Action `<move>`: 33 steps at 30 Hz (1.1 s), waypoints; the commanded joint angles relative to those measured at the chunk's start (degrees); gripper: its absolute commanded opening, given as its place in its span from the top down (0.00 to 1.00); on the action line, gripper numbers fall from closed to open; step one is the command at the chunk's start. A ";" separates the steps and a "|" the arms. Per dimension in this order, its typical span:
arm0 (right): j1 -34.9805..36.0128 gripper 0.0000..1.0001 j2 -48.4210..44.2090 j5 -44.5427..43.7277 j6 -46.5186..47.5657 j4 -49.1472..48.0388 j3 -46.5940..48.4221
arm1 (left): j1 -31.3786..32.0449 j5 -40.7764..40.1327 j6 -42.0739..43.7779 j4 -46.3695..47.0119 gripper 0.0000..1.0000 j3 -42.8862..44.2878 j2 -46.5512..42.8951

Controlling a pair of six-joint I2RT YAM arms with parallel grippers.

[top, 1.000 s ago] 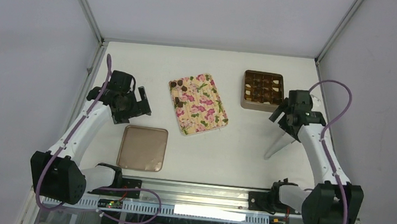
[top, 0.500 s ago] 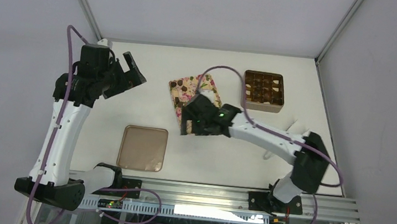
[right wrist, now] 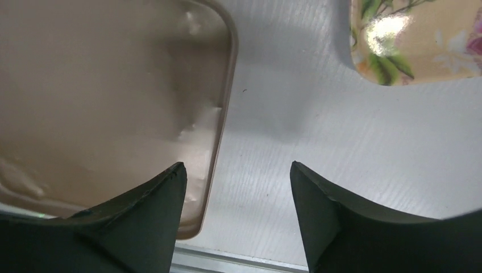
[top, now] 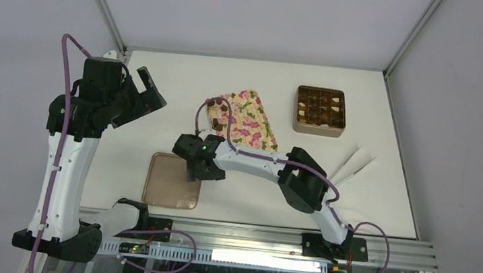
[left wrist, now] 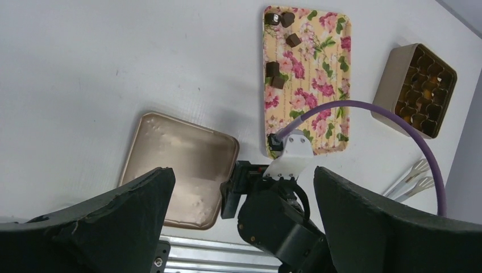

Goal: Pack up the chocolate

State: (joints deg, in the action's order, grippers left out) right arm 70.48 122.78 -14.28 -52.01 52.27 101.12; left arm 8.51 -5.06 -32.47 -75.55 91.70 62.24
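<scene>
Several small dark pieces of chocolate (top: 224, 107) lie at the far left end of the flowered tray (top: 250, 127); the left wrist view shows them (left wrist: 273, 70) on that tray (left wrist: 310, 85) too. My right gripper (top: 196, 170) is low over the table at the right edge of the flat tan lid (top: 169, 182). Its jaws (right wrist: 236, 187) are open, one finger over the lid's rim (right wrist: 224, 114), the other over bare table, nothing held. My left gripper (top: 152, 93) hangs high above the table's left side, wide open (left wrist: 241, 170) and empty.
The brown gridded box (top: 321, 111) sits at the back right, some cells filled; it also shows in the left wrist view as the box (left wrist: 415, 88). White tongs (top: 354, 165) lie right of the tray. The metal rail (top: 249, 235) runs along the near edge.
The right arm has swung from over the flowered tray down and left to the lid's right edge, and its jaws have narrowed a little. The left arm stays raised, shifted slightly left.
</scene>
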 commanded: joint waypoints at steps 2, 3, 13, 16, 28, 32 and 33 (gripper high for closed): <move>-0.22 0.40 3.43 -3.33 -2.68 4.36 5.43 | -0.69 -1.54 -0.62 -0.43 0.01 0.76 -0.44; -0.25 0.45 3.85 -3.49 -2.73 4.21 5.55 | -0.69 -1.84 -0.78 -0.45 0.01 0.62 -0.46; -0.64 0.80 6.45 -2.86 -0.53 0.64 6.34 | -0.68 1.05 -1.90 0.58 0.01 -0.90 -0.88; -1.68 1.00 4.54 -2.73 -0.64 -1.20 3.38 | -0.73 0.97 -1.69 0.55 0.01 -0.64 -1.06; -9.42 1.00 -23.46 -5.77 9.95 -11.15 -16.22 | -0.78 6.30 1.35 2.69 0.01 -4.68 -1.29; -14.74 1.00 -34.89 -5.45 11.02 -11.82 -24.86 | -0.73 18.44 4.92 9.88 0.01 -11.22 -4.74; -16.15 1.00 -37.46 -4.42 11.51 -12.25 -26.42 | -0.77 22.57 5.59 11.66 0.01 -12.95 -5.04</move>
State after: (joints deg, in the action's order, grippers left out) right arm 58.43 96.18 -17.72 -42.76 44.31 79.46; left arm 8.23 2.92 -31.42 -72.58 83.18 60.51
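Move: The lid lies flat and upside down, its middle about 8 cm to the left of the right hand, level with it fore and aft and some 3 cm lower; its right rim is just under the open fingers. From the same hand the flowered tray is about 18 cm ahead and 10 cm right, and the chocolate box 27 cm ahead and 33 cm right. For the left hand, the lid's middle sits roughly 6 cm back, 7 cm right and 29 cm below. The right hand sinks about 2.5 cm over the lid's right rim, one finger inside and one outside, and its partly open fingers close fully to pinch that rim near the middle of its length. Keeping the pinch, it draws the lid to the right, slowly at first and then rising fast, about 10 cm right, 9 cm up and 5 cm forward towards the tray and the box beyond, while the left hand, wide open and empty, only drops some 3 cm near the end. ##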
